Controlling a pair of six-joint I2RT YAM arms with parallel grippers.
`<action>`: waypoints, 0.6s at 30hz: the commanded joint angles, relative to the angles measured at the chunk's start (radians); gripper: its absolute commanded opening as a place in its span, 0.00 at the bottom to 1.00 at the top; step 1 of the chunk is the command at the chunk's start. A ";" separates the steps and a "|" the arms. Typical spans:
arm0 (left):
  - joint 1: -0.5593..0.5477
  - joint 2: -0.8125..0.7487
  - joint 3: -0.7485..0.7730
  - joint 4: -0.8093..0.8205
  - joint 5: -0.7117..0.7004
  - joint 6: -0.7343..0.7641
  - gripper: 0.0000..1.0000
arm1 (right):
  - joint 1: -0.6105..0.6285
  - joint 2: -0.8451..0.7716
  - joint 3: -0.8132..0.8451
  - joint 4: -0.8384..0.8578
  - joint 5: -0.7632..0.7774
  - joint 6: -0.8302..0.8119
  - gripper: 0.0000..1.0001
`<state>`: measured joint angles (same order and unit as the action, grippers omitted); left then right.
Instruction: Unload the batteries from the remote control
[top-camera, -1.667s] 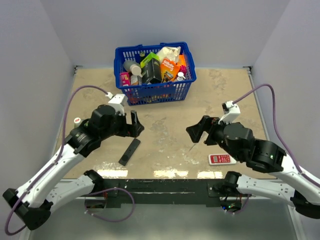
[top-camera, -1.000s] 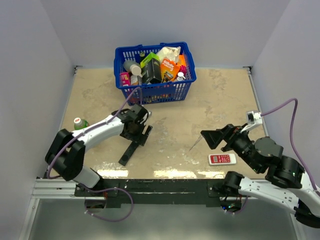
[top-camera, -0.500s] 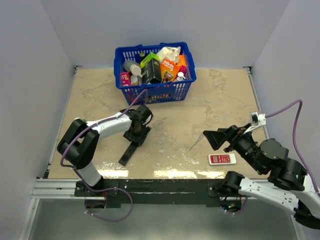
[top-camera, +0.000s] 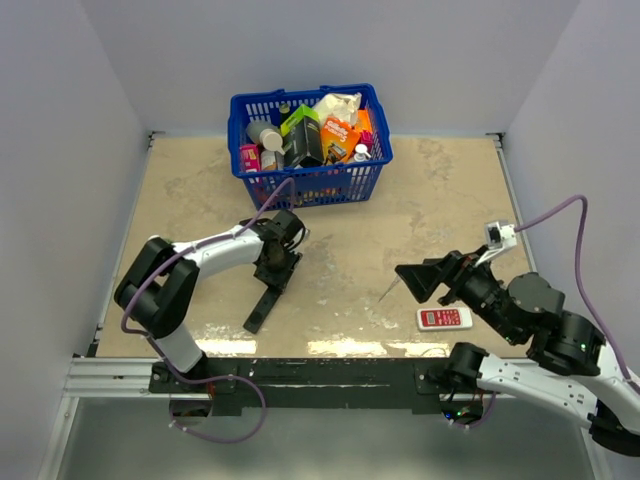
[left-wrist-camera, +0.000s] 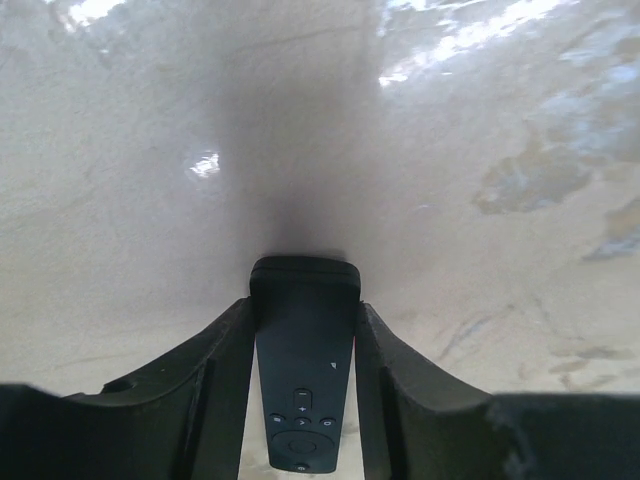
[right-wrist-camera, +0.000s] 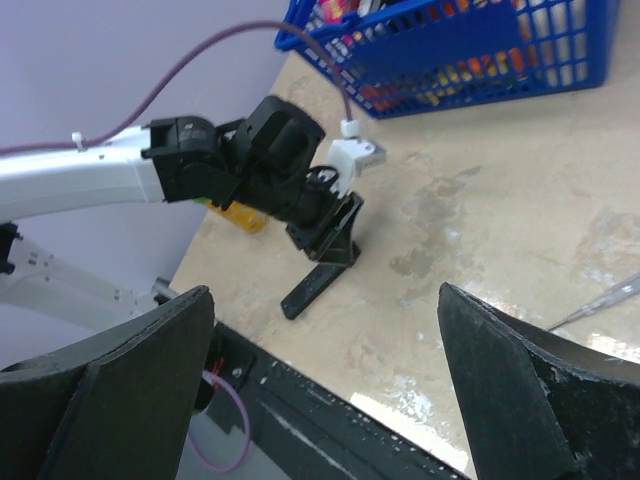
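A slim black remote control lies on the beige table, buttons up, with its far end between the fingers of my left gripper. In the left wrist view both fingers press the sides of the remote control, so the left gripper is shut on it. The right wrist view shows the same remote control slanting out from under the left gripper. My right gripper hovers wide open over the right side, well apart from it, with nothing inside. The batteries are hidden.
A blue basket full of packets and bottles stands at the back centre. A small white and red device lies near the front right edge. A thin clear stick lies just left of it. A yellow bottle stands behind the left arm.
The left arm swung down onto the far end of the black remote and its fingers closed against its sides, nudging it slightly. The right gripper lifted and stayed open.
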<state>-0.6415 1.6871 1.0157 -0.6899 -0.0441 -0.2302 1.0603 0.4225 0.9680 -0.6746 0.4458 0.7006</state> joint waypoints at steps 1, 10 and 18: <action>0.000 -0.089 0.024 0.052 0.122 -0.061 0.07 | 0.017 0.033 -0.067 0.128 -0.155 0.004 0.96; 0.039 -0.342 -0.005 0.180 0.320 -0.234 0.00 | 0.017 0.160 -0.276 0.506 -0.334 0.016 0.96; 0.046 -0.595 -0.161 0.550 0.610 -0.403 0.00 | 0.017 0.312 -0.428 0.899 -0.442 -0.064 0.98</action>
<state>-0.5976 1.1763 0.9028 -0.3676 0.3649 -0.5201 1.0733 0.6891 0.5777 -0.0742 0.1242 0.6975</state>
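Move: The remote control is already pinched near its far end in the left fingers, its middle about 5 cm back and 3 cm left of them. The right gripper it goes to is some 25 cm right, 9 cm back and 32 cm higher. From the right gripper the remote lies about 28 cm left, 4 cm ahead and 33 cm below. The blue basket stands roughly 25 cm ahead and 7 cm right of the left hand. Left hand lifts its pinched remote about 16 cm, swinging fingers rightward; open right hand comes left, down towards it. ##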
